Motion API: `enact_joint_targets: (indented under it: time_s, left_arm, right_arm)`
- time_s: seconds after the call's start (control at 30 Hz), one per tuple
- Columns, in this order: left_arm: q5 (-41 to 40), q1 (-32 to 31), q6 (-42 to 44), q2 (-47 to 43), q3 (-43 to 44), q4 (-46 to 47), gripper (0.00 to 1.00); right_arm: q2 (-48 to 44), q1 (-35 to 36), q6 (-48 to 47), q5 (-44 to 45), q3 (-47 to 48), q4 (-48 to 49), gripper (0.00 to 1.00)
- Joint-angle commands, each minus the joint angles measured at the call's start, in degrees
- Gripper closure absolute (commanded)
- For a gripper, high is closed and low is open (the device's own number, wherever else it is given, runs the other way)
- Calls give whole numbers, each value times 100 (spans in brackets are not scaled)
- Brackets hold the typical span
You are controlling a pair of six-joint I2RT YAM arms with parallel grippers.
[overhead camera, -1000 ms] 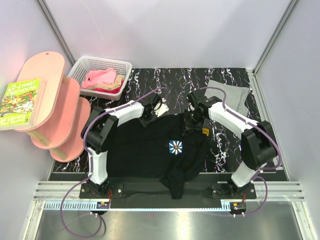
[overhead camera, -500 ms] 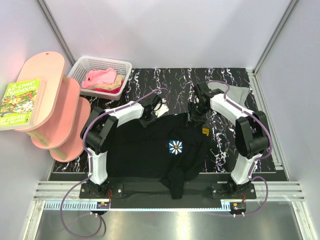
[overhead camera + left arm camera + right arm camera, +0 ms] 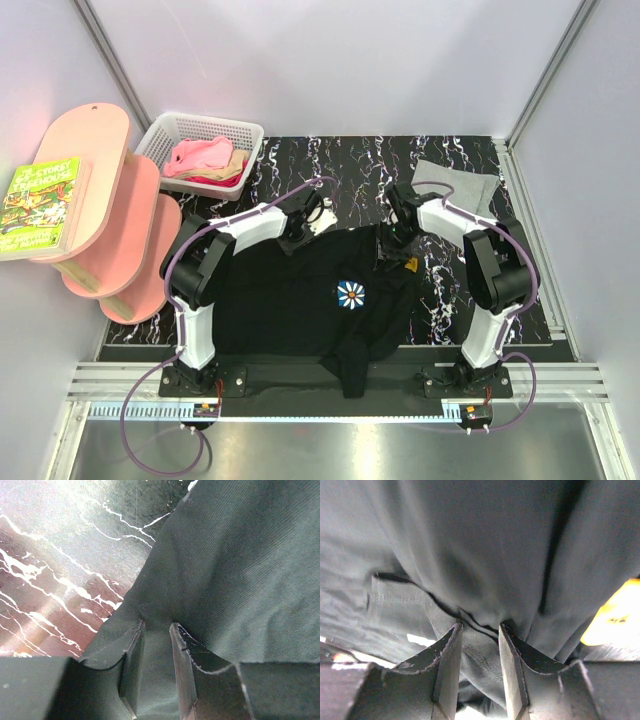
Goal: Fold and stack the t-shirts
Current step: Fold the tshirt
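The black t-shirt [image 3: 300, 295] with a white daisy print [image 3: 351, 293] lies spread across the middle of the table, one part hanging over the near edge. My left gripper [image 3: 301, 232] [image 3: 156, 626] is part open at the shirt's far left edge, with black cloth [image 3: 240, 570] filling the gap between its fingers. At the shirt's far right edge, my right gripper [image 3: 396, 236] [image 3: 477, 628] is closing on a bunched hem fold [image 3: 480, 655] between its jaws. A light grey t-shirt [image 3: 462, 186] lies flat at the back right. Pink, tan and red t-shirts [image 3: 205, 160] sit in a basket.
A white basket [image 3: 172, 128] stands at the back left. Left of it is a pink tiered shelf [image 3: 110, 215] with a book [image 3: 40, 205] on top. A yellow tag [image 3: 410, 263] [image 3: 615, 615] shows on the black shirt near my right gripper.
My right gripper let go, swung toward the far side, then came back down onto the shirt's far right edge and closed in on it. The left arm has not moved.
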Motion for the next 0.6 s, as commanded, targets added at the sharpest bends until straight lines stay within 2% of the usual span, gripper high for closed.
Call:
enact_joint_targets:
  time_s: [0.0,0.23,0.57]
  left_arm:
    - [-111,-16,48,-179,-42,-52,67]
    - [-128,-43,39,-118,37,-61,67]
    - [-251,-52,118,-152,37,-35,67]
  right_arm:
    - [-768,39,236,-514,-348,196,58]
    - [-1690,284,553,-805,-682,214,60]
    - [-2350,663,975,-1183,-1411,328,60]
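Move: The right fingers are down on the black t-shirt. Its sleeve end, hanging over the table's front edge, lies about 23 cm back and 6 cm to the left. The flower patch is roughly 6 cm back and 6 cm left, and the yellow tag some 6 cm to the right and 1 cm ahead, all a couple of centimetres lower. From the left hand the sleeve lies about 28 cm back and 12 cm right. The right fingers come free of the black cloth beside the yellow tag, part-open as before, and sweep up about 7 cm while drawing back 6 to 7 cm and drifting some 4 cm left, past the near side of the tag and up beside the flower patch, in the direction of the sleeve. The wrist tilts about 15 degrees, its left side rising. The left hand stays put, low on the far hem. ##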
